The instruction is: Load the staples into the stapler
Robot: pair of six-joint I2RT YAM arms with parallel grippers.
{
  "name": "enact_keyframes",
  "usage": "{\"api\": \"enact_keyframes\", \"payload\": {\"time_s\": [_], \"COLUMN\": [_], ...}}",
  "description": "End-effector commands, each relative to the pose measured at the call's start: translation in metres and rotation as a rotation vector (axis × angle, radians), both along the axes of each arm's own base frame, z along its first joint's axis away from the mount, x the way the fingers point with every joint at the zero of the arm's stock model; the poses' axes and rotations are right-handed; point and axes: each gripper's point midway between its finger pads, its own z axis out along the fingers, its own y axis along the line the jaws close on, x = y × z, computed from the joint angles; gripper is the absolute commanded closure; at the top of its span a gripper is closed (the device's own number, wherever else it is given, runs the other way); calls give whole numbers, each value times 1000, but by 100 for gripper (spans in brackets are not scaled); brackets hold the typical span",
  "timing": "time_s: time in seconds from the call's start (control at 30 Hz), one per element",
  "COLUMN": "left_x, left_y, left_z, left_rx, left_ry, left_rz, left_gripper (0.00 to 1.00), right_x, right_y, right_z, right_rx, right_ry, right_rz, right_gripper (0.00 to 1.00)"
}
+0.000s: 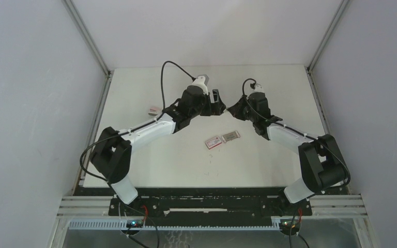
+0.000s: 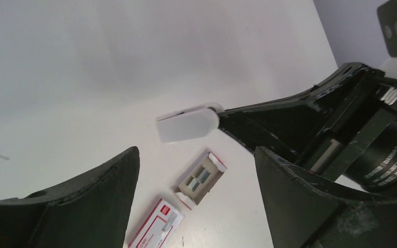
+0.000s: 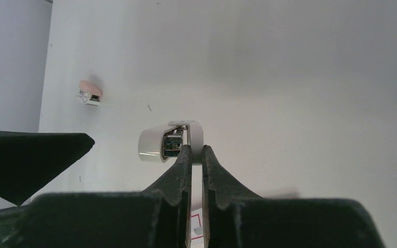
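My right gripper (image 3: 196, 150) is shut on a small white stapler (image 3: 166, 142), which it holds up off the table. The left wrist view shows the same stapler (image 2: 187, 123) sticking out from the right gripper's black fingertips. My left gripper (image 2: 196, 152) is open wide with nothing between its fingers, just left of the stapler and facing it (image 1: 218, 98). Below, silvery staples (image 2: 200, 179) lie in a grey tray (image 2: 187, 187) on the table. The tray is pulled out of its red-and-white box sleeve (image 2: 156, 230), which lies beside it (image 1: 213, 142).
A small pink-and-white object (image 1: 155, 110) lies on the table to the left, behind the left arm, and also shows in the right wrist view (image 3: 90, 92). Grey walls close the white table (image 1: 196, 165) in on both sides and at the back.
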Motion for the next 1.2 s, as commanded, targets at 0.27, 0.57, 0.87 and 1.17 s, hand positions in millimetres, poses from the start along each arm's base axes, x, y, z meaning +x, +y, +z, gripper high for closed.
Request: {"api": "enact_keyframes", "payload": {"time_s": [0.27, 0.57, 0.87, 1.17], "left_x": [30, 34, 37, 38], "left_y": [-24, -32, -28, -23], "left_z": [6, -8, -23, -26], "left_rx": [14, 46, 64, 82], "left_ry": [19, 53, 95, 95], "left_rz": [-3, -31, -33, -19], "left_gripper": [18, 27, 36, 50], "right_x": [24, 23, 21, 20], "right_y": [12, 13, 17, 17], "right_z": [24, 24, 26, 24], "right_rx": [-19, -44, -48, -63], "right_ry": [-111, -121, -132, -131], "right_rz": [-1, 6, 22, 17], "right_gripper": [100, 100, 100, 100]}}
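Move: The white stapler, already pinched in the right fingers, lies about 2 cm ahead of the left hand, 3 cm to its right and some 5 cm below it; from the right hand the stapler's middle is level ahead and in height, about 3 cm to the left. On the table, roughly 17 cm below the left hand, the open staple tray lies 3 cm back and 4 cm right, and the staple box 6 cm back and 3 cm left. The open left hand first slips right and forward by about 2 cm each way, then mostly sinks some 5 cm around the white stapler, its fingertips tipping down roughly 10 degrees while they draw in from wide to about half open and end on either side of the stapler, not yet shut. The right hand keeps its pinch on the stapler and offers it almost in place, sinking and easing left towards the left hand by only about a centimetre. ##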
